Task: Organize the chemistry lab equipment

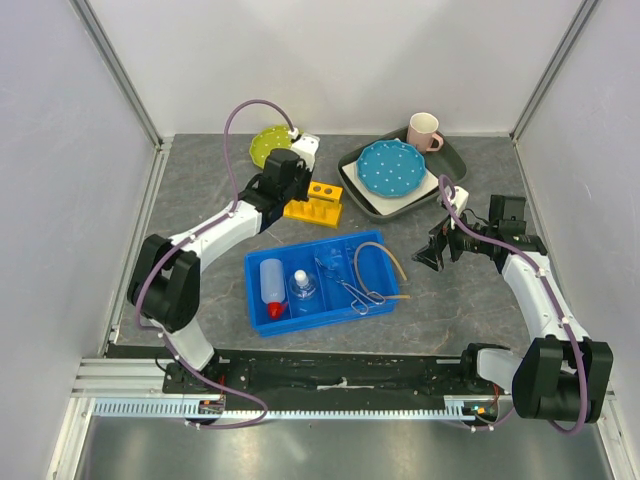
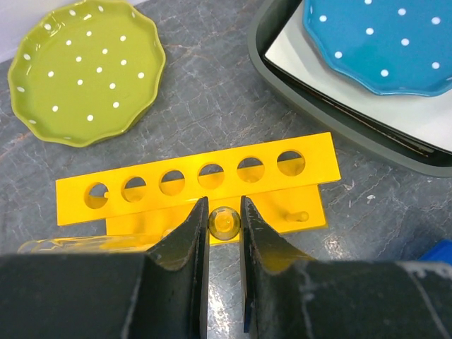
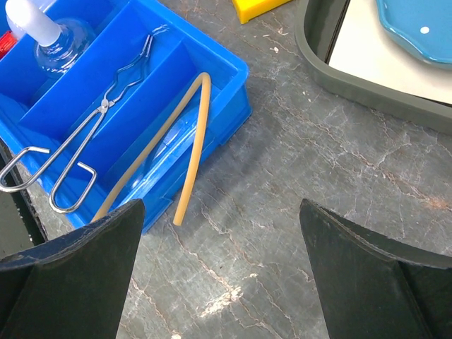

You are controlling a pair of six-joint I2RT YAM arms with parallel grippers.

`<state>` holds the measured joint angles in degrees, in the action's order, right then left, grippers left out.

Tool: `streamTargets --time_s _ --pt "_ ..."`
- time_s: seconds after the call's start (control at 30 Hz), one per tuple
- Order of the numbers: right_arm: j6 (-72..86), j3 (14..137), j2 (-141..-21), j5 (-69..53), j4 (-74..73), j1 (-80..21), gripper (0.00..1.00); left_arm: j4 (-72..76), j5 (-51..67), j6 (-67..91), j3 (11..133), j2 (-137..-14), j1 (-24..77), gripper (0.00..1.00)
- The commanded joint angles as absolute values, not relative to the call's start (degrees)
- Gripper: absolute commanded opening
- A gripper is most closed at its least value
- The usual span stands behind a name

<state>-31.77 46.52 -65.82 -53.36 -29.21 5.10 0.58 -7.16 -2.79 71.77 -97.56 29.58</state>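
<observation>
My left gripper (image 2: 224, 212) (image 1: 293, 192) is shut on a clear glass tube (image 2: 224, 222), seen end-on between its fingers, just above the base of a yellow tube rack (image 2: 191, 176) (image 1: 313, 205). A blue bin (image 1: 262, 320) holds the white squeeze bottle with red nozzle (image 1: 271, 283), the glass flask with white stopper (image 1: 303, 292), the metal tongs (image 1: 358, 292) (image 3: 85, 138) and the tan tubing (image 1: 385, 262) (image 3: 191, 148). One end of the tubing hangs over the bin's edge. My right gripper (image 3: 222, 205) (image 1: 432, 250) is open over bare table, right of the bin.
A green dotted plate (image 1: 268, 145) (image 2: 85, 70) lies behind the rack. A grey tray (image 1: 355, 185) carries a blue dotted plate (image 1: 392, 166), with a pink mug (image 1: 424, 131) behind it. Another clear glass piece (image 2: 70, 244) stands on a peg toward the rack's left end.
</observation>
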Motion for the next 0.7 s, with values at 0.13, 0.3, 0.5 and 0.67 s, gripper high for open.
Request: streamTargets --time_s 0.13,0.3,0.5,0.67 --pt "-33.92 46.85 -66.44 -53.44 -28.83 5.36 0.98 3.87 -7.29 2.02 70.14 -97.39 28.74 0.44" --pt "-34.54 46.85 -66.80 -53.35 -29.27 5.89 0.98 0.36 -7.38 3.42 71.71 -94.05 28.48 0.62" --pt "-36.12 46.76 -66.45 -54.75 -30.32 6.94 0.98 -8.51 -6.33 4.31 76.28 -85.81 28.22 0.75" --pt "-37.88 45.79 -64.25 -57.30 -30.59 8.17 0.98 -14.05 -3.88 4.92 75.77 -76.75 24.79 0.92"
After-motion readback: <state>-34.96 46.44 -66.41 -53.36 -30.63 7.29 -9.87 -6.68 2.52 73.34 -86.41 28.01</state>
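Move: My left hand holds a test tube over the yellow rack; the peg it goes onto, third from the right, is right below, about 9 cm under the fingertips, with the rack's middle some 2 cm to the left and 2 cm farther out. The green plate lies 18 cm ahead and 8 cm left, the blue plate 12 cm ahead and 23 cm right, the blue box 22 cm back and 3 cm right. From my right hand that peg is about 13 cm ahead and 29 cm left. With my left hand I ease the test tube down a last 1.5 cm over its peg and open the fingers as I go, from nearly shut to almost fully open, letting go of the glass. Then I lift off the rack, faster and faster, about 8 cm up from the lowest point, drawing back some 3 cm and a little to the left. ##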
